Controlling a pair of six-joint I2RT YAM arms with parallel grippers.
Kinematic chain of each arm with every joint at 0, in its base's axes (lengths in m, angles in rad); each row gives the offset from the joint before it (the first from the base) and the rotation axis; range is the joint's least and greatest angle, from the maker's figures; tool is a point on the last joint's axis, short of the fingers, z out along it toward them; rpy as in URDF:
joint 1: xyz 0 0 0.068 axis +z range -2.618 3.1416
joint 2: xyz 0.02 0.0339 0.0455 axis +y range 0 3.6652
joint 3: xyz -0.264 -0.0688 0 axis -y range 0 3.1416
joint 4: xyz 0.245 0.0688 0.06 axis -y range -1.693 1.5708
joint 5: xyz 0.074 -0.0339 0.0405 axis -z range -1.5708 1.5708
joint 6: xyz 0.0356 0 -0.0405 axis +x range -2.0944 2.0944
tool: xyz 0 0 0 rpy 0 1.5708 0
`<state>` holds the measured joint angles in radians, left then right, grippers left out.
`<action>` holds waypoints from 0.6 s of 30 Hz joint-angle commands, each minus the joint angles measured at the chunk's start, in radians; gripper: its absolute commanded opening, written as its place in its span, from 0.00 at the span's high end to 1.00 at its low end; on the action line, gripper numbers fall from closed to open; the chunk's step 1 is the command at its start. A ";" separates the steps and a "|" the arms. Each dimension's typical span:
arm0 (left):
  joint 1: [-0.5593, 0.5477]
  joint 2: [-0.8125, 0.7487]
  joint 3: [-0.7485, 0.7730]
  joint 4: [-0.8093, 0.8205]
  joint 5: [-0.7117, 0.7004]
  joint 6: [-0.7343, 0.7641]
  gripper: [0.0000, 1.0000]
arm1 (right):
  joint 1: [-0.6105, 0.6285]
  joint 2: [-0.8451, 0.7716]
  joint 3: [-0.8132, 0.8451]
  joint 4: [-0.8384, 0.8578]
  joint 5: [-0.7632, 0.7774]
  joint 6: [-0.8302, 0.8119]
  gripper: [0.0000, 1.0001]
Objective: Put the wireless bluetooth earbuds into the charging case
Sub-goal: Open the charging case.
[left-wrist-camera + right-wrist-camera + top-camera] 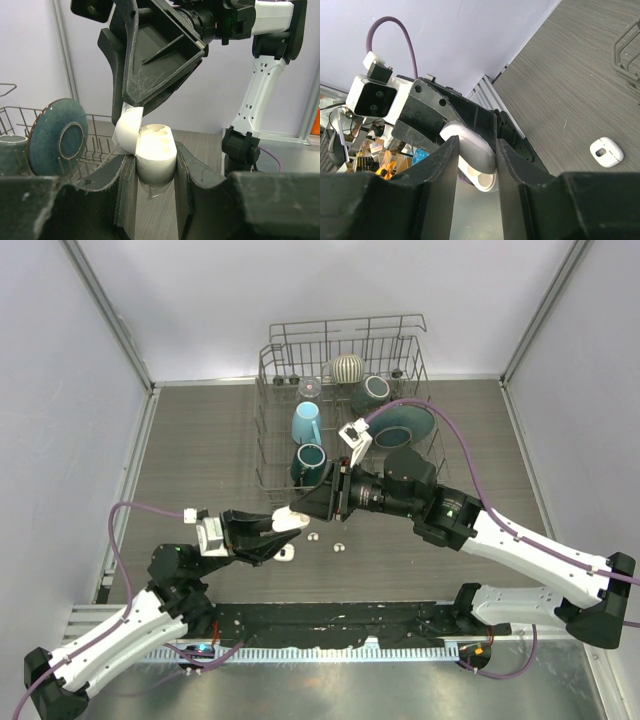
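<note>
The white charging case [156, 152] stands upright between the fingers of my left gripper [155, 162], which is shut on its body. Its lid [127, 131] hangs open to the left, and the empty wells face up. My right gripper [476, 150] comes in from the side with its jaws part open around the lid [472, 145]. In the top view both grippers meet at the case [287, 528]. Two white earbuds [313, 537] [338, 547] lie on the table just right of it. A small white rounded case shows on the table in the right wrist view.
A wire dish rack [260, 430] stands at the back middle with a light blue mug [306, 423], a dark teal mug [310, 462] and a teal plate [404, 425]. White walls enclose the table on three sides.
</note>
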<state>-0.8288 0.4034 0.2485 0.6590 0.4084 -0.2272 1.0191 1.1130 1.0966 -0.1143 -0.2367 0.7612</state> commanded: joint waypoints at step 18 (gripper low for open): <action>-0.003 -0.061 0.018 0.022 -0.098 0.037 1.00 | 0.001 -0.067 -0.009 0.010 -0.001 -0.037 0.29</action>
<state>-0.8291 0.3428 0.2485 0.6445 0.3401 -0.2207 1.0187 1.0275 1.0615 -0.1234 -0.1753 0.7136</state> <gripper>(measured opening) 0.329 0.705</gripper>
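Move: The charging case's raised lid is already between the right fingertips, about 1 cm left of the hand point. Its base, held in the left fingers, is roughly 2 cm left, 2 cm back and 2 cm below the right hand; from the left hand, the lid is about 2 cm ahead, 2 cm right and 2 cm up. On the table some 27 cm below the right hand, the other white case lies about 5 cm left and level with it, and the nearer earbud pair about 4 cm ahead and 2 cm right. Right fingers open off the lid and withdraw about 2 cm right; left carries the case up and left. ##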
